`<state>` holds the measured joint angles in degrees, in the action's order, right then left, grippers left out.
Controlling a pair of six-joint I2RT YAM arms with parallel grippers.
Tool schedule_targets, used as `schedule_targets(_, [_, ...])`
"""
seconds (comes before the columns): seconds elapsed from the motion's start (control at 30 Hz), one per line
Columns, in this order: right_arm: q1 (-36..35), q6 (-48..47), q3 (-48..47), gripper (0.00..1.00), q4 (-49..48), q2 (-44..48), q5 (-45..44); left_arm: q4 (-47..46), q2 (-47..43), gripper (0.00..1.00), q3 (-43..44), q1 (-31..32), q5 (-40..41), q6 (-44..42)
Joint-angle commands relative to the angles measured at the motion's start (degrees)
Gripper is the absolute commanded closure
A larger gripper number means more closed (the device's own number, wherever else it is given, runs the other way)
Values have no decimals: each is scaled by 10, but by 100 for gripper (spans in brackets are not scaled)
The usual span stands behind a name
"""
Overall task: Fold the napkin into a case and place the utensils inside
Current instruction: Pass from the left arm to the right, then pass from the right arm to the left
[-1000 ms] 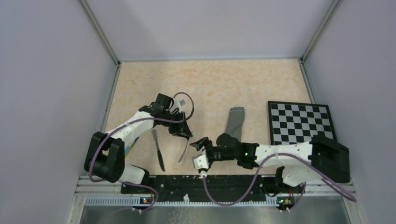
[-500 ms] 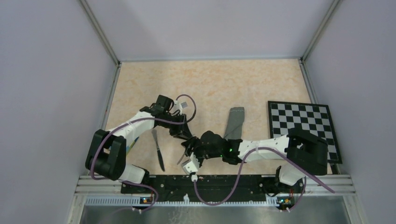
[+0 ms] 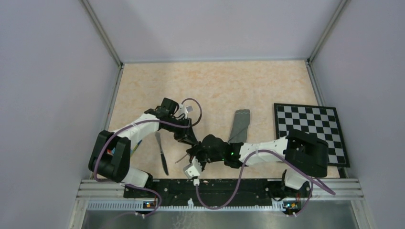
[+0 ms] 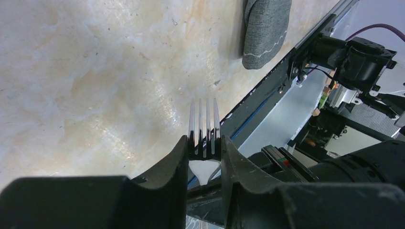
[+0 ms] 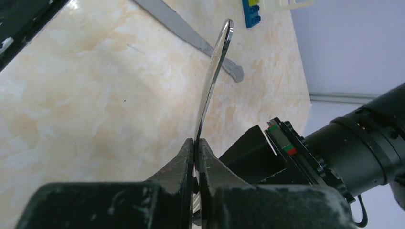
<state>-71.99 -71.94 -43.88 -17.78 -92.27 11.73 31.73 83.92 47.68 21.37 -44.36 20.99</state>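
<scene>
The silver fork (image 4: 204, 125) hangs above the table between both grippers. My left gripper (image 4: 204, 149) is shut on the fork's head, with the tines sticking out past the fingers. My right gripper (image 5: 196, 143) is shut on the fork's handle (image 5: 215, 71), which rises out of the jaws edge-on. In the top view the left gripper (image 3: 189, 139) and the right gripper (image 3: 195, 152) meet near the table's front middle. The silver knife (image 3: 162, 153) lies flat to their left. The dark grey napkin (image 3: 240, 125), folded into a narrow case, lies to the right.
A black-and-white checkered board (image 3: 308, 131) lies at the right edge. A blue block (image 5: 250, 12) sits beyond the knife (image 5: 191, 36) near the left arm's base. The black rail (image 3: 219, 186) runs along the front edge.
My right arm moved slightly left beside the left gripper and its jaws closed on the fork's handle. The left gripper kept its hold on the fork's head.
</scene>
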Motion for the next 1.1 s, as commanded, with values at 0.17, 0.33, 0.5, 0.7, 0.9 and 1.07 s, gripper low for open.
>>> schedule_targets(0.17, [2, 234, -7, 100, -7, 42, -11, -25, -70, 28, 13, -21, -4, 1])
schedule_targets(0.33, [37, 493, 101, 100, -92, 151, 64, -111, -169, 13, -17, -77, 46, 43])
schedule_targets(0.5, [127, 868, 163, 100, -137, 270, 36, -370, -272, 6, -133, -85, -30, 165])
schedule_targets(0.7, [261, 1120, 184, 100, -157, 312, 120, -646, -322, 4, -229, -57, -82, 292])
schedule_targets(0.9, [289, 1171, 168, 100, -224, 260, 250, -664, -290, 2, -224, 80, 0, 292])
schedule_targets(1.07, [289, 1191, 184, 100, -273, 258, 290, -705, -253, 7, -229, 97, 52, 327])
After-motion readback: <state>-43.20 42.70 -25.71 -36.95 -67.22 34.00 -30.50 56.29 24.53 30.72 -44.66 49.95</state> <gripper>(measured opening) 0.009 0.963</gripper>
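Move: The left fingers still hold the fork near its tines; the fork's middle lies about 4 cm back and 4 cm left of the left hand, roughly level with it. The right fingers are already shut on the fork. From the right hand, the folded napkin lies some 21 cm right, 10 cm ahead and 9 cm below; the knife lies 12 cm left, 2 cm ahead and equally low. Open the left gripper wide to let go of the fork, lift it clear about 13 cm, swinging forward-left, then back and right, while its fingers tilt up towards level. Keep the right fingers shut on the fork and carry it about 10 cm right and as far up, towards the napkin, rolling the wrist just over 100 degrees. ##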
